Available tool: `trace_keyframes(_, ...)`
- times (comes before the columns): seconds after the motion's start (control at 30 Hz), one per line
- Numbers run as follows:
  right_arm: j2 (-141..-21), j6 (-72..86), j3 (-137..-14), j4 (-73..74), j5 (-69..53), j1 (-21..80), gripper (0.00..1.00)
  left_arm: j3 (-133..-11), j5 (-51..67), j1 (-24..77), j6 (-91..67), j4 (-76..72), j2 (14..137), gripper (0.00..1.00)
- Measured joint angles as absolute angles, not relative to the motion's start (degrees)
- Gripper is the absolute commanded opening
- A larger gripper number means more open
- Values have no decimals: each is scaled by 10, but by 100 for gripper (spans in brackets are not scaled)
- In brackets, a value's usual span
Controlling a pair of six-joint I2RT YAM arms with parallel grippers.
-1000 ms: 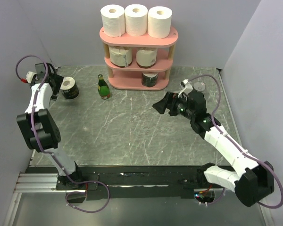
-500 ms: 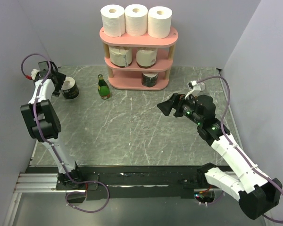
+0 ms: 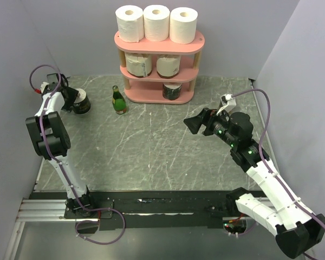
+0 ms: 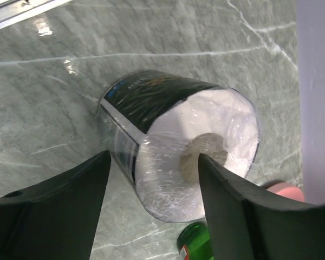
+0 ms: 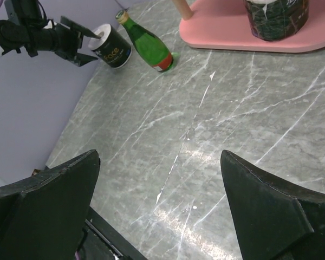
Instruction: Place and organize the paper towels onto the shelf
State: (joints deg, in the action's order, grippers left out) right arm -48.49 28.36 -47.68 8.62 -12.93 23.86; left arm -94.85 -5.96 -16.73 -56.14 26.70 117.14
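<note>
A paper towel roll wrapped in a dark band (image 3: 83,101) (image 4: 168,124) stands upright at the table's far left. My left gripper (image 3: 74,99) (image 4: 151,157) is open, one finger at the core hole of this roll and the other outside its wall. The pink shelf (image 3: 158,49) stands at the back. It carries three white rolls (image 3: 156,21) on top, two cream rolls (image 3: 151,65) on the middle board and one dark-banded roll (image 3: 173,91) (image 5: 276,19) on the bottom board. My right gripper (image 3: 193,124) (image 5: 160,154) hangs wide open over bare table, holding nothing.
A green glass bottle (image 3: 118,100) (image 5: 149,46) stands between the left roll and the shelf, and its body shows just below the roll in the left wrist view (image 4: 197,244). Walls close in the table on the left, back and right.
My left gripper has moved in onto the dark-banded roll and its jaws have narrowed around the roll's wall. My right arm has drawn back a little to the right.
</note>
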Motion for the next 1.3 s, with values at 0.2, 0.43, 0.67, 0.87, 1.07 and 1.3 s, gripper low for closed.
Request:
trace_keyframes(0.2,-487,284,-488,104,-143,239,100,-944,-39,-167,-519,255,1170,56)
trace_keyframes(0.43,-478,285,-491,124,-149,239,100,-929,-14,-168,-472,249,1160,47)
trace_keyframes(0.67,-434,285,-491,137,-145,239,100,-868,-17,-166,-431,279,1096,48)
trace_keyframes(0.87,-425,287,-491,140,-144,239,100,-767,-29,-132,-387,302,968,46)
trace_keyframes(1.07,-423,291,-491,152,-136,239,100,-686,-41,-9,-376,307,848,45)
trace_keyframes(1.3,-407,302,-484,154,-132,239,99,-630,-10,123,-429,275,796,44)
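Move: The paper towel roll in dark wrap stands upright at the left fingertips, its middle about 3 cm ahead, 3 cm right and some 4 cm below the left hand. The green bottle stands level with that roll and about 21 cm to the right of it. The shelf's bottom board is centred some 12 cm ahead and 42 cm right of the left hand. From the right hand, the roll lies roughly 28 cm ahead, 58 cm left and 23 cm below. Close the left fingers on the near wall of the paper towel roll, one finger outside and one at the core, and pinch it. Then draw the roll back towards you and lift it about 6 cm, sweeping it some 25 cm right to the near side of the green bottle while turning the hand about 40 degrees clockwise. Ease the empty, open right hand back slightly. ##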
